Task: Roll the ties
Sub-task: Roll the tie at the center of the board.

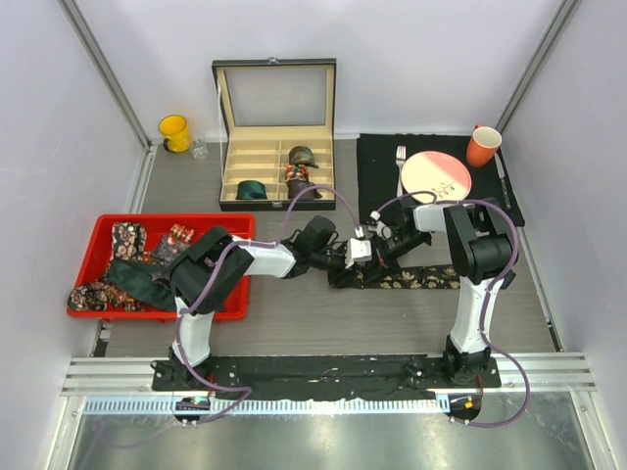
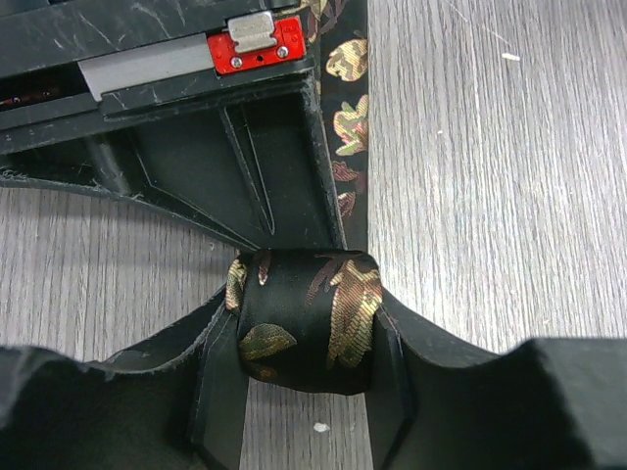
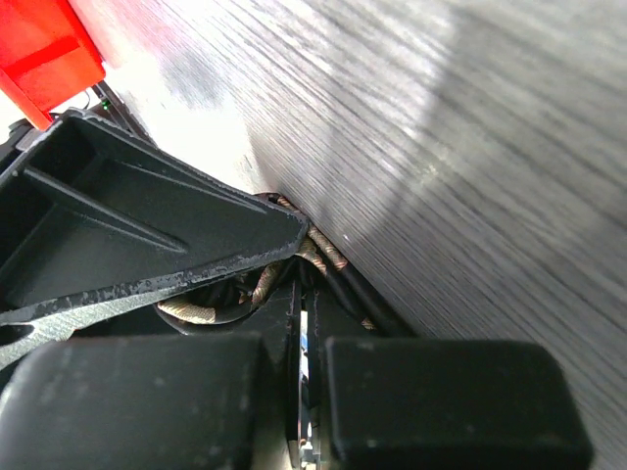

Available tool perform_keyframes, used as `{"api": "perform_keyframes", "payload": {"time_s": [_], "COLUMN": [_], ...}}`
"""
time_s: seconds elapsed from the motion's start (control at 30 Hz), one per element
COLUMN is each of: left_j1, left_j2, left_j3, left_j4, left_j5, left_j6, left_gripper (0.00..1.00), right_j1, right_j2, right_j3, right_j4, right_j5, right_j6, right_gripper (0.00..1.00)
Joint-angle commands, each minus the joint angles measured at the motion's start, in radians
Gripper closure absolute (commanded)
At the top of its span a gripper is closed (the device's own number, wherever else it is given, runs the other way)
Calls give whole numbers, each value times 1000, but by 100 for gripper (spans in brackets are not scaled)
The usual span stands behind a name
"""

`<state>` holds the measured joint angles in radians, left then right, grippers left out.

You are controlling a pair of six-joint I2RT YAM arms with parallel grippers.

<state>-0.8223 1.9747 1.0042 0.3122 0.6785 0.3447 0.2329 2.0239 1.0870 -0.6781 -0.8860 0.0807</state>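
Note:
A black tie with a gold and red leaf print lies on the wooden table, its loose strip (image 1: 411, 278) stretching to the right. One end is rolled into a small coil (image 2: 304, 318), which my left gripper (image 2: 304, 338) is shut on, one finger against each side of the coil. From the coil the strip (image 2: 348, 117) runs away under my right gripper (image 2: 284, 211). The right gripper (image 3: 306, 294) is shut, with its tips against the coil's folded layers (image 3: 269, 279). Whether it pinches fabric is hidden. In the top view both grippers (image 1: 364, 251) meet over the tie's left end.
A red tray (image 1: 171, 219) at the left holds several loose ties (image 1: 127, 240). At the back an open compartment box (image 1: 274, 147) holds rolled ties (image 1: 253, 190). A black mat (image 1: 382, 166) carries a plate (image 1: 436, 176), a fork (image 1: 400, 162) and an orange cup (image 1: 483, 147). A yellow cup (image 1: 174, 132) stands at the back left.

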Motion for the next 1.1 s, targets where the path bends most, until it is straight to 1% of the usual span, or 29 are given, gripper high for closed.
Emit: {"api": "perform_keyframes", "payload": {"time_s": [0.0, 0.03, 0.07, 0.1, 0.17, 0.2, 0.23, 0.33, 0.43, 0.63, 0.7, 0.77, 0.8, 0.83, 0.97, 1.07], "left_j1": [-58, -60, -60, -60, -58, -58, -58, -60, -60, -60, -60, -60, -58, -60, -58, -58], "left_j2": [78, 70, 70, 76, 96, 96, 95, 92, 101, 108, 107, 108, 111, 113, 122, 125], "left_j3": [17, 20, 28, 62, 100, 117, 117, 128, 142, 159, 162, 165, 169, 172, 188, 192], "left_j4": [-177, -200, -229, -308, -401, -450, -462, -524, -571, -622, -630, -636, -645, -651, -660, -665], "left_j5": [-115, -131, -154, -190, -259, -276, -292, -321, -353, -376, -378, -384, -387, -387, -393, -392], "left_j6": [88, 99, 112, 120, 128, 134, 135, 139, 140, 145, 142, 142, 140, 140, 139, 137], "left_gripper": [67, 71, 72, 74, 78, 80, 84, 88, 90, 91, 91, 91, 91, 90, 89, 89], "right_j1": [48, 48, 48, 48, 46, 37, 29, -1, -44, -84, -92, -95, -93, -93, -93, -93], "right_j2": [58, 47, 42, 35, 12, 1, -16, -36, -53, -82, -102, -114, -120, -132, -160, -169], "right_j3": [-47, -45, -42, -41, -32, -29, -22, 10, 48, 91, 94, 96, 96, 91, 70, 47], "right_j4": [180, 180, 175, 170, 141, 128, 115, 46, -23, -179, -208, -219, -219, -218, -195, -155], "right_j5": [220, 216, 211, 210, 209, 206, 202, 187, 157, 41, -7, -33, -65, -80, -129, -139], "right_j6": [2, 4, 1, -2, -18, -33, -41, -75, -130, -197, -205, -194, -187, -176, -127, -95], "right_gripper": [99, 99, 99, 98, 93, 89, 87, 80, 74, 71, 66, 61, 56, 54, 54, 50]}}
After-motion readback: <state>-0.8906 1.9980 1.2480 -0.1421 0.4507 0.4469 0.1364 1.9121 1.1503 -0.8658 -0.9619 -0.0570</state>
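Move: The left hand already holds the roll of tie between its fingertips. The same roll lies about 2 cm to the left of the right hand's shut fingertips, 1 cm back and 1 cm above them. From the right hand, the unrolled strip has its middle about 13 cm to the right, level with it and 1 cm lower; the plate stands some 21 cm ahead and 13 cm right. The case lies about 23 cm ahead and 16 cm left of the left hand. Drawing off to the right about 3 cm and slightly forward, the right hand opens its shut fingers to about half, coming free of the tie beside the roll, then rises some 5 cm, easing back left a little. The left hand keeps its grip on the roll almost in place, tilting its fingers about 15 degrees more steeply down. ##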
